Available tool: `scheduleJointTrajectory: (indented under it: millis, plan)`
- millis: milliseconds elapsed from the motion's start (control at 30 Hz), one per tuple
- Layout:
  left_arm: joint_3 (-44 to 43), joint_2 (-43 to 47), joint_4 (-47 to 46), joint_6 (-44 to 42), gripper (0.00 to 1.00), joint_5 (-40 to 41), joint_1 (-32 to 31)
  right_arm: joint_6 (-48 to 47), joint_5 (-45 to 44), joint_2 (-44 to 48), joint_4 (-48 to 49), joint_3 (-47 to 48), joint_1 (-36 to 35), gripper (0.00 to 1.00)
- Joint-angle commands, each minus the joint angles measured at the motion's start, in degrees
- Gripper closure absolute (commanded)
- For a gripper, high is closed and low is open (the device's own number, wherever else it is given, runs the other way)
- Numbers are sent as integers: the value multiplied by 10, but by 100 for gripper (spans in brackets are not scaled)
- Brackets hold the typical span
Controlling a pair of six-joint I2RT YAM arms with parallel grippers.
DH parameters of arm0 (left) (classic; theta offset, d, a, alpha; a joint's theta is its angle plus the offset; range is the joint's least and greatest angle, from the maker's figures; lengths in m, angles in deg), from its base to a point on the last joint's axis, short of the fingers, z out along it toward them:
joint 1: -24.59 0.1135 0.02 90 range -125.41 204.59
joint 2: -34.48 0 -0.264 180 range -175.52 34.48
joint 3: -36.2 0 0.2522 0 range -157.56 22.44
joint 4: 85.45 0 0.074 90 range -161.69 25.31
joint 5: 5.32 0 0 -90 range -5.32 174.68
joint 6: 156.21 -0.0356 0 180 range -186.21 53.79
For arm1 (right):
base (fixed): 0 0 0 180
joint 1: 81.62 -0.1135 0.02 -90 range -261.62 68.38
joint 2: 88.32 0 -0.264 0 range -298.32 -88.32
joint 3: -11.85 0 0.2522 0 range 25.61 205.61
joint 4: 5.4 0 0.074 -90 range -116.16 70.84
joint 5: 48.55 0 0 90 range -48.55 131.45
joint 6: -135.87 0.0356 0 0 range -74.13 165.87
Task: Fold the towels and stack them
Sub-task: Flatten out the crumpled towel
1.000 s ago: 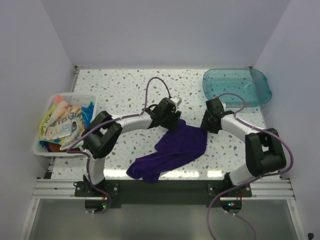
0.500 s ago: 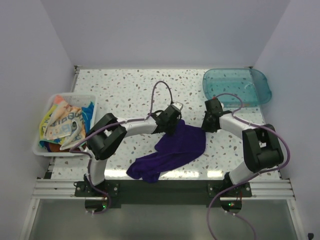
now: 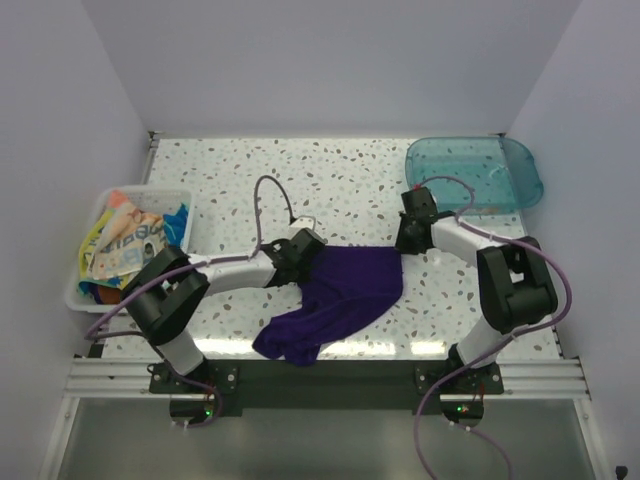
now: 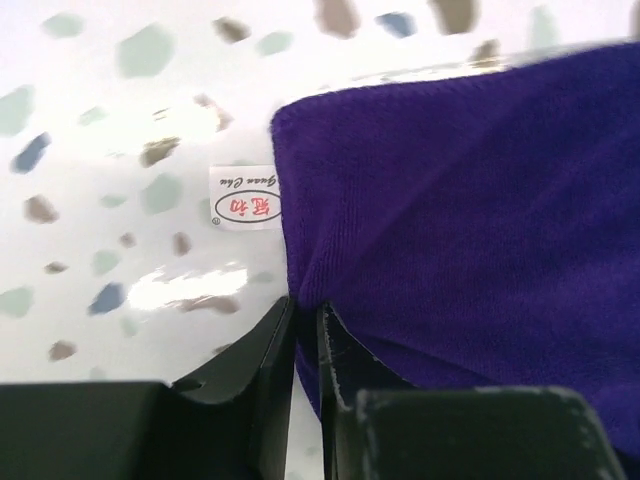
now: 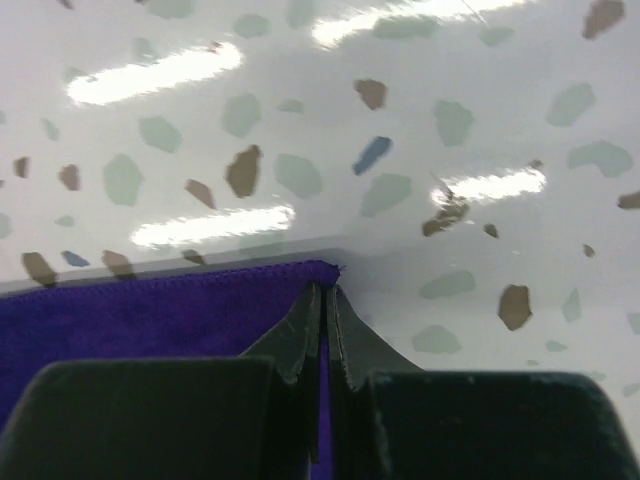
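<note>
A deep purple towel [image 3: 345, 295] lies spread on the speckled table, its near end bunched by the front edge. My left gripper [image 3: 301, 262] is shut on the towel's far left corner [image 4: 300, 290], beside a small white label [image 4: 245, 209]. My right gripper [image 3: 402, 243] is shut on the far right corner [image 5: 325, 272]; purple cloth shows between its black fingers [image 5: 298, 325]. The far edge runs stretched between the two grippers. More towels [image 3: 125, 245], patterned and coloured, sit piled in a bin on the left.
A white bin [image 3: 90, 295] stands at the table's left edge. A clear teal tray [image 3: 520, 180] sits at the back right corner. Purple cables loop over both arms.
Both grippers have closed on the towel's far corners. The left gripper has moved left and the right gripper slightly back, pulling the far edge out straight and wider.
</note>
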Motion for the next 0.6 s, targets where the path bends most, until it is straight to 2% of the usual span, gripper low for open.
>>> scheduleJointTrajectory:
  millis: [0,67,133,200,267,300,400,567]
  plan:
    - [49,14,135,24,79,39,37,-37,2,-15,5,55,-30,100]
    - [45,31,148,10,77,54,68,-43,-8,-27,2,82,-32,100]
    - [36,43,144,-16,69,59,89,-49,-21,-36,0,103,-33,100]
    - [12,46,143,-44,55,60,104,-56,-26,-44,-3,120,-32,100]
    - [-8,52,134,-62,46,44,105,-69,-18,-54,-3,128,-32,100]
    - [-24,55,128,-78,36,18,104,-75,-12,-56,-3,134,-32,99]
    - [-50,57,103,-100,25,-21,109,-91,12,-64,-3,144,-33,95]
    - [-76,31,50,-128,26,-95,137,-115,12,-75,-13,149,-33,95]
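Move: The towel's far-left corner lies about 5 cm straight ahead of the left hand, which pinches its left edge just above the table; the towel's middle is some 6 cm back and 8 cm right of that hand, its bunched near end about 17 cm back and 3 cm left. From the right hand, shut on the far-right corner, the towel's middle lies roughly 12 cm back and 16 cm left; the clear tray sits some 21 cm ahead and 18 cm right. The towel's left edge is drawn left in the left fingers, which open wide and let go as that hand slows; it goes about 8 cm left over the bare table, then rises some 3 cm and eases forward and back right. The right hand keeps its pinch on the far-right corner, taking it some 5 cm forward and 4 cm left while lifting, with a slight counter-clockwise turn. ##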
